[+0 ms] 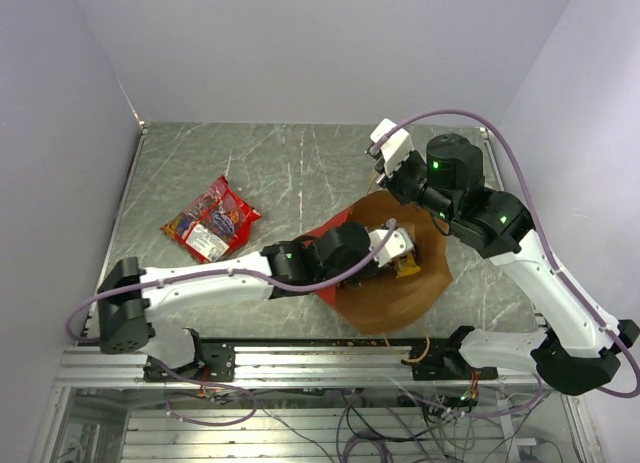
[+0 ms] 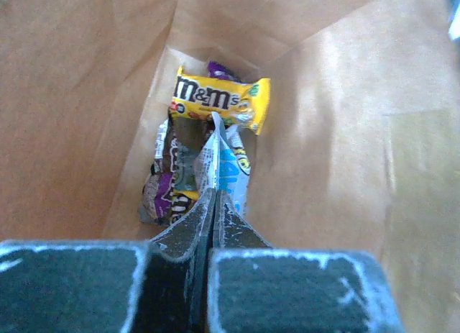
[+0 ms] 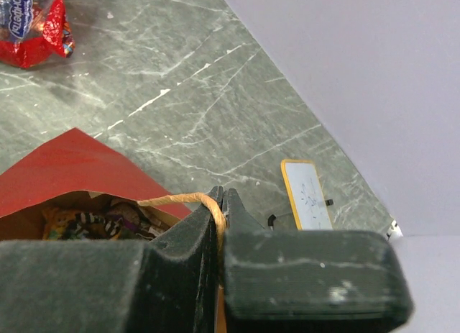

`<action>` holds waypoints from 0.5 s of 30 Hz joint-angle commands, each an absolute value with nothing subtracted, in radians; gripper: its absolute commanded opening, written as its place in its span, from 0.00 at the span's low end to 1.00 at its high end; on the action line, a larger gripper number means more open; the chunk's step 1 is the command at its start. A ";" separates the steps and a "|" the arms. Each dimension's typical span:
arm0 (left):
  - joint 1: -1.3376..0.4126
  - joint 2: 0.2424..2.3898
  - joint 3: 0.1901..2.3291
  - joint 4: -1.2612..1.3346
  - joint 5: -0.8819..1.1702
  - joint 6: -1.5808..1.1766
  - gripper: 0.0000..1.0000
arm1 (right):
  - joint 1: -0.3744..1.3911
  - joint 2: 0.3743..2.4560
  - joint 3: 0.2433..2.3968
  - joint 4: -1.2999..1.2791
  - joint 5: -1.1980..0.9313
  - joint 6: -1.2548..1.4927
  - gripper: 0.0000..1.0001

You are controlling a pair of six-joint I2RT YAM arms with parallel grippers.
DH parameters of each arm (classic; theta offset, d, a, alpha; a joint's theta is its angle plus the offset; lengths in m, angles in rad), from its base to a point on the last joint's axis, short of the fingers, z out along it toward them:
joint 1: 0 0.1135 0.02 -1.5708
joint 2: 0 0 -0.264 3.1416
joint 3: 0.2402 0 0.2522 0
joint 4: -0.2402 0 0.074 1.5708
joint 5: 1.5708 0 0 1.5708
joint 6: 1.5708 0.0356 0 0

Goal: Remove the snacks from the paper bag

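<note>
The brown paper bag (image 1: pixel 405 293) stands open mid-table, its red side panel (image 3: pixel 72 167) facing left. My left gripper (image 2: pixel 214 195) is deep inside it, shut on the edge of a silver-blue packet (image 2: pixel 228 164). Beyond that lie a yellow M&M's packet (image 2: pixel 219 97) and a purple wrapper (image 2: pixel 164 195) on the bag's bottom. My right gripper (image 3: pixel 221 196) is shut on the bag's twine handle (image 3: pixel 180 200) at the bag's far rim. A red chip bag (image 1: pixel 212 220) rests on the table to the left of the bag.
A small white card with a yellow border (image 3: pixel 307 194) lies on the marble table (image 1: pixel 300 163) past the right gripper. Walls close the table at the back and both sides. The left arm (image 1: pixel 220 278) stretches across the front.
</note>
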State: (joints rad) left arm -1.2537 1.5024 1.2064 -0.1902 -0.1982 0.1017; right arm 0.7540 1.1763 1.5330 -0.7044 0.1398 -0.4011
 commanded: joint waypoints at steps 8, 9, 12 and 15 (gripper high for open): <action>-1.282 1.235 1.366 -0.431 -0.140 -0.192 0.07 | 0.759 1.142 1.469 -0.580 0.335 -0.381 0.00; -1.282 1.219 1.385 -0.444 -0.158 -0.217 0.07 | 0.759 1.139 1.459 -0.571 0.368 -0.374 0.00; -1.270 1.166 1.427 -0.450 -0.221 -0.284 0.07 | 0.759 1.129 1.427 -0.539 0.421 -0.371 0.00; -1.220 1.129 1.453 -0.471 -0.256 -0.357 0.07 | 0.758 1.128 1.411 -0.525 0.456 -0.367 0.00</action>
State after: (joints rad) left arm -1.2675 1.1801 1.4040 -0.4213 -0.1829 -0.2241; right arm 0.7559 1.1580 1.4216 -0.6113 0.3508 -0.3847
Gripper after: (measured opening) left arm 0.075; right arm 0.004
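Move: The left gripper, still shut on the blue-and-white snack packet, is inside the paper bag; the bag's middle lies about 3 cm ahead, 6 cm right and 8 cm below, and the yellow M&M's packet some 6 cm ahead, 11 cm right and 14 cm down. The red snack bag lies on the table roughly 20 cm ahead, 43 cm left and 19 cm down. From the right hand, the paper bag's middle is about 6 cm back, 6 cm right and 24 cm below, the red snack bag 11 cm ahead, 41 cm left and 35 cm below. Lift the left gripper up through the bag's mouth, about 17 cm, drifting left and a little back as you rise, fingers kept shut on the blue-and-white packet; swing the fingertips up towards level as you go. With the right gripper keep pinching the cord handle and ease it a few centimetres right, forward and down, turning slightly clockwise. ##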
